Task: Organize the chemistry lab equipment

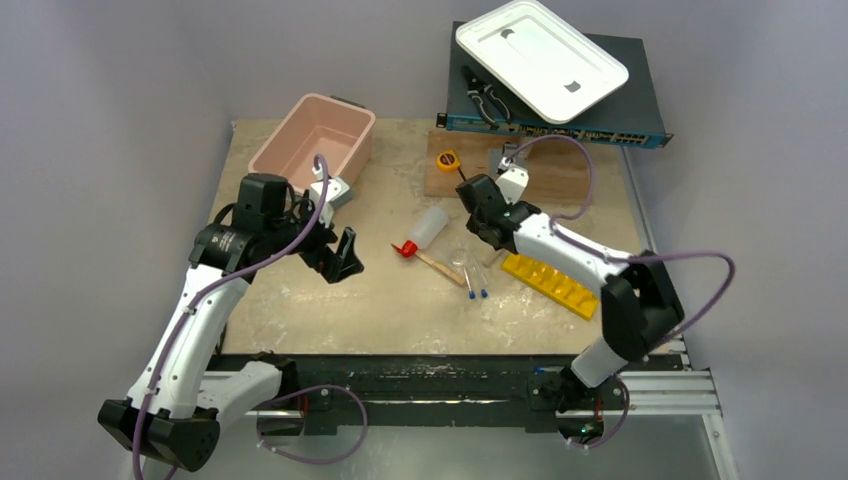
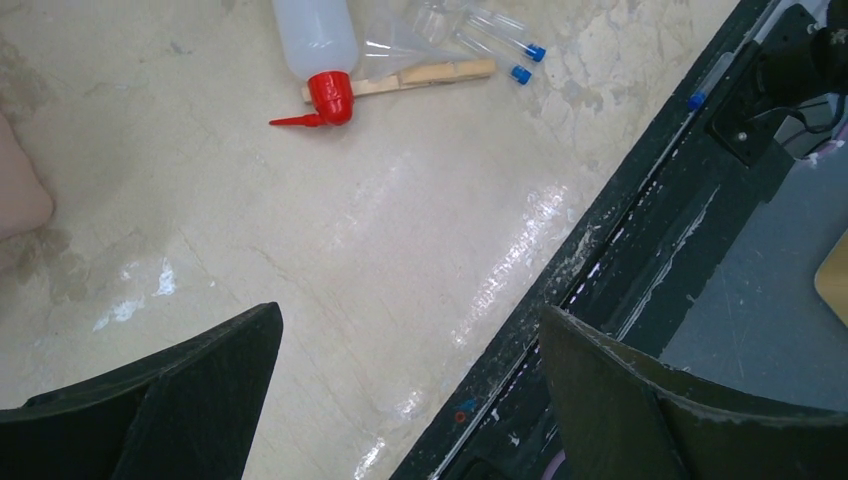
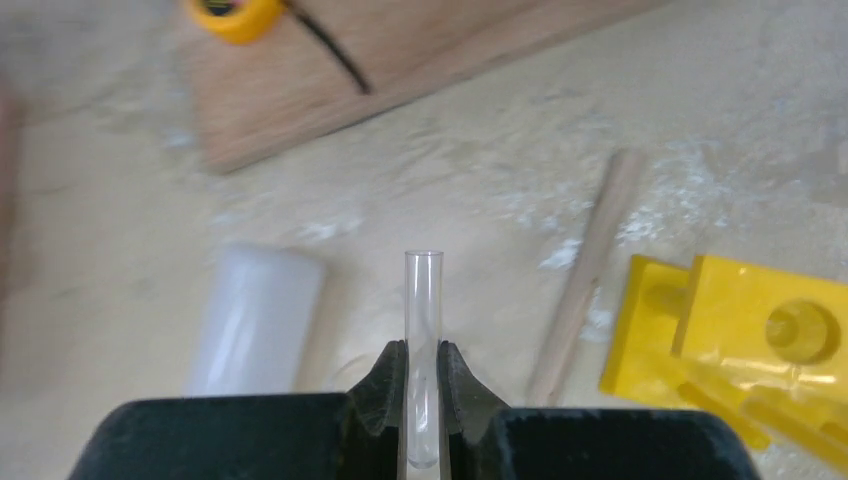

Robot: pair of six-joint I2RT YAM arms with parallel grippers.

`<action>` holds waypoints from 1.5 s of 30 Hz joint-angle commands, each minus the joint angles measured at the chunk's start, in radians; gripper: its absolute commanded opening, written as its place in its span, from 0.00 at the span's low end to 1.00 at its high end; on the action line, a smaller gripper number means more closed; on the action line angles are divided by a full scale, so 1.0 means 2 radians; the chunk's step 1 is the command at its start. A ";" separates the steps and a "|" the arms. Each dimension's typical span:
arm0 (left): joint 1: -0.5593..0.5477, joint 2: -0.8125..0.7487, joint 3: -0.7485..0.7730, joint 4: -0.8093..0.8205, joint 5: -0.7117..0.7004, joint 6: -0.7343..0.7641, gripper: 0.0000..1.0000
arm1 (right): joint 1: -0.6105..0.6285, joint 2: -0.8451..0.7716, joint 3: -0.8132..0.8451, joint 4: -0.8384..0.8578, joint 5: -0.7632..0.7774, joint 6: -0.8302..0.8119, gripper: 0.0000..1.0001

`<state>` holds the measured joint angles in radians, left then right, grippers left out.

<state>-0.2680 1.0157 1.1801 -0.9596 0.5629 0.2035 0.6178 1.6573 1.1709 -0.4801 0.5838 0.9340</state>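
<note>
My right gripper [image 3: 422, 350] is shut on a thin clear tube [image 3: 422, 300] that sticks out past its fingertips. It hovers above the table between the squeeze bottle [image 3: 255, 320] and the yellow holed rack [image 3: 740, 340]. In the top view the right gripper [image 1: 470, 192] sits just right of the bottle [image 1: 430, 226], whose red nozzle [image 1: 405, 249] points left. Two clear tubes with blue tips [image 1: 474, 283] and a wooden stick [image 1: 440, 266] lie beside it. My left gripper [image 1: 345, 255] is open and empty over bare table, left of the bottle [image 2: 318, 45].
A pink bin [image 1: 315, 140] stands at the back left. A wooden board [image 1: 540, 170] carries a yellow tape measure [image 1: 447, 160]. Behind it, a dark box holds a white tray [image 1: 540, 58] and pliers [image 1: 487, 95]. The black base rail [image 1: 440, 378] runs along the near edge.
</note>
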 commanded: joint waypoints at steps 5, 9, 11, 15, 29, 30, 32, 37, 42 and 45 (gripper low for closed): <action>0.004 -0.032 0.009 0.005 0.078 0.042 1.00 | 0.076 -0.191 -0.088 0.112 -0.044 -0.075 0.00; 0.004 -0.043 0.011 -0.004 0.125 0.064 1.00 | 0.089 -0.262 -0.124 0.163 -0.115 -0.113 0.00; 0.005 -0.049 0.012 -0.005 0.137 0.072 1.00 | 0.100 -0.291 -0.139 0.184 -0.134 -0.125 0.00; 0.004 -0.051 0.019 -0.017 0.162 0.080 1.00 | 0.109 -0.319 -0.150 0.212 -0.185 -0.143 0.00; 0.004 -0.066 0.026 -0.053 0.210 0.174 1.00 | 0.152 -0.306 -0.098 0.235 -0.303 -0.193 0.00; 0.004 -0.071 0.025 -0.058 0.205 0.202 1.00 | 0.153 -0.301 -0.091 0.233 -0.321 -0.195 0.00; 0.004 -0.086 0.019 -0.059 0.188 0.260 1.00 | 0.154 -0.291 -0.079 0.228 -0.356 -0.198 0.00; 0.004 -0.152 -0.025 0.010 0.144 0.379 1.00 | 0.154 -0.260 -0.059 0.218 -0.443 -0.196 0.00; 0.002 -0.224 -0.094 0.099 0.134 0.501 1.00 | 0.154 -0.240 -0.049 0.230 -0.501 -0.179 0.00; -0.004 -0.254 -0.135 0.112 0.132 0.617 1.00 | 0.154 -0.222 -0.031 0.237 -0.530 -0.162 0.00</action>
<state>-0.2646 0.5510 0.9997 -0.8551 0.8368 1.0740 0.9230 1.1893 1.0260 -0.0574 -0.3389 0.5735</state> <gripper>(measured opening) 0.998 0.052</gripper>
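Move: The right hand already pinches the glass test tube, which is some 17 cm ahead, 27 cm right and 13 cm below the wide-open left hand. From the right hand, that left gripper is about 16 cm back, 27 cm left and 14 cm higher. The squeeze bottle lies roughly level with the right hand, 13 cm left and 7 cm down; the yellow rack is 8 cm back, 11 cm right, 8 cm down. The right brings its pinched tube some 30 cm back, up, left towards the rolling, retreating, open left gripper. ##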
